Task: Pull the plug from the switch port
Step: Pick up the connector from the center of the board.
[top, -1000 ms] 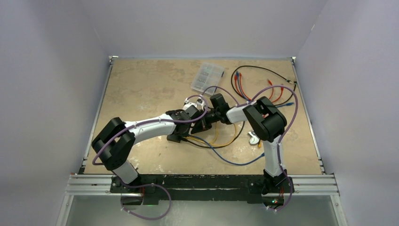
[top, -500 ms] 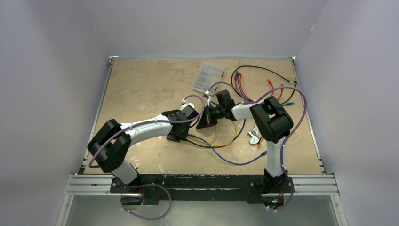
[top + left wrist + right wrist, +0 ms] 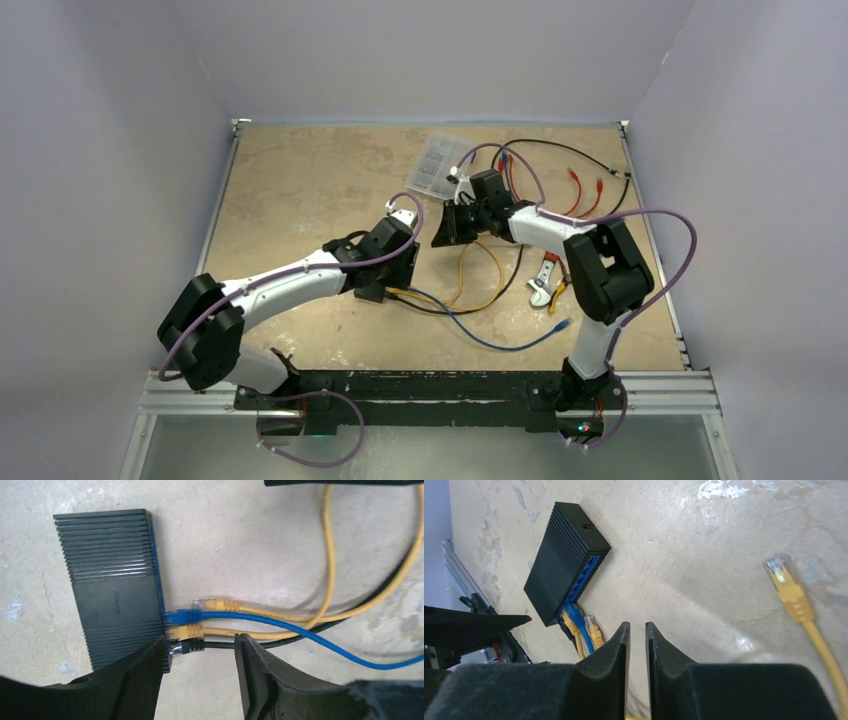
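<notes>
The switch (image 3: 117, 595) is a flat ribbed black box lying on the table, also seen in the right wrist view (image 3: 566, 582). A blue plug (image 3: 182, 616), a yellow plug (image 3: 187, 631) and a black plug (image 3: 190, 646) sit in its ports. Another yellow plug (image 3: 215, 603) lies free just off the sockets, its clear tip showing. My left gripper (image 3: 200, 642) stands open over the black plug, holding nothing. My right gripper (image 3: 636, 626) hangs off to one side of the switch, jaws parted by a narrow gap with nothing between them.
A loose yellow plug (image 3: 789, 587) lies on the table to the right. A clear compartment case (image 3: 440, 165) sits at the back. Red, blue and black cables (image 3: 575, 185) lie at the back right, and a small wrench (image 3: 543, 280) sits by the right arm.
My right gripper has drawn back from the switch toward the back of the table and its jaws have parted. The left gripper has widened and shifted slightly left.
</notes>
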`<state>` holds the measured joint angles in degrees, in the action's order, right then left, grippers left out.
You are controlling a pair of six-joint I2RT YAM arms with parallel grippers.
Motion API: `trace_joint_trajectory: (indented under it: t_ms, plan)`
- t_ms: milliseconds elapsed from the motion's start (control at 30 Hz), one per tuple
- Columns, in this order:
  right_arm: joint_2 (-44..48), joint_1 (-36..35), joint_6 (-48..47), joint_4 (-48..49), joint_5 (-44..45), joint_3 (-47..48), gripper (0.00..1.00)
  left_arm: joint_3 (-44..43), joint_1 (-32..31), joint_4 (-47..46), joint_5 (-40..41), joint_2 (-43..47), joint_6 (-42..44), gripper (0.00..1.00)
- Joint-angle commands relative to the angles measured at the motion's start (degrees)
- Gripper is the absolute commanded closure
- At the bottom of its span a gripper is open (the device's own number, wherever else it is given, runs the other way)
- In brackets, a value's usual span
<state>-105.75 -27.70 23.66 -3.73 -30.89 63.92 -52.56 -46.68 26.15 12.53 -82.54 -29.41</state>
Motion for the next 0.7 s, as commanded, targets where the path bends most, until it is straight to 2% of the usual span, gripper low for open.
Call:
trace_joint_trajectory:
  t_ms: [0, 300, 500, 667]
  plan:
    - [5.98, -0.82, -3.9, -5.5, 8.64, -1.34, 0.78, 1.3, 2.27, -5.7, -6.64, 3.59, -0.94, 0.47]
    - [14.9, -1.37, -2.73, -11.69, 19.83, -7.84, 0.65, 6.4, 15.11, -12.03, -21.59, 9.09, -2.1, 0.45]
    - [21.16, -1.39, 2.13, -15.8, 28.75, -13.15, 0.59, 4.95, 18.92, -8.72, -22.47, 10.08, 0.44, 0.44]
    - [24.19, -1.25, 6.67, -17.67, 34.26, -16.61, 0.57, 0.67, 19.86, -2.22, -19.05, 9.33, 4.3, 0.44]
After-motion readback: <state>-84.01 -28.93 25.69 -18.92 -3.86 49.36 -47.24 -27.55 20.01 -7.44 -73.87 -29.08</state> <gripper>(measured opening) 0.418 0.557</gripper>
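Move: For the right hand, the loose yellow connector at the board's centre lies about 5 cm ahead, 3 cm right and 6 cm below. The loose yellow plug beside the switch is some 6 cm back and 7 cm left of that hand; the switch itself is about 5 cm back and 12 cm left. From the left hand, the centre connector lies roughly 12 cm ahead, 13 cm right and 7 cm below. Opening, the right hand swings about 10 cm right, 5 back, fingers tipping down; the left rises leftward and forward. ##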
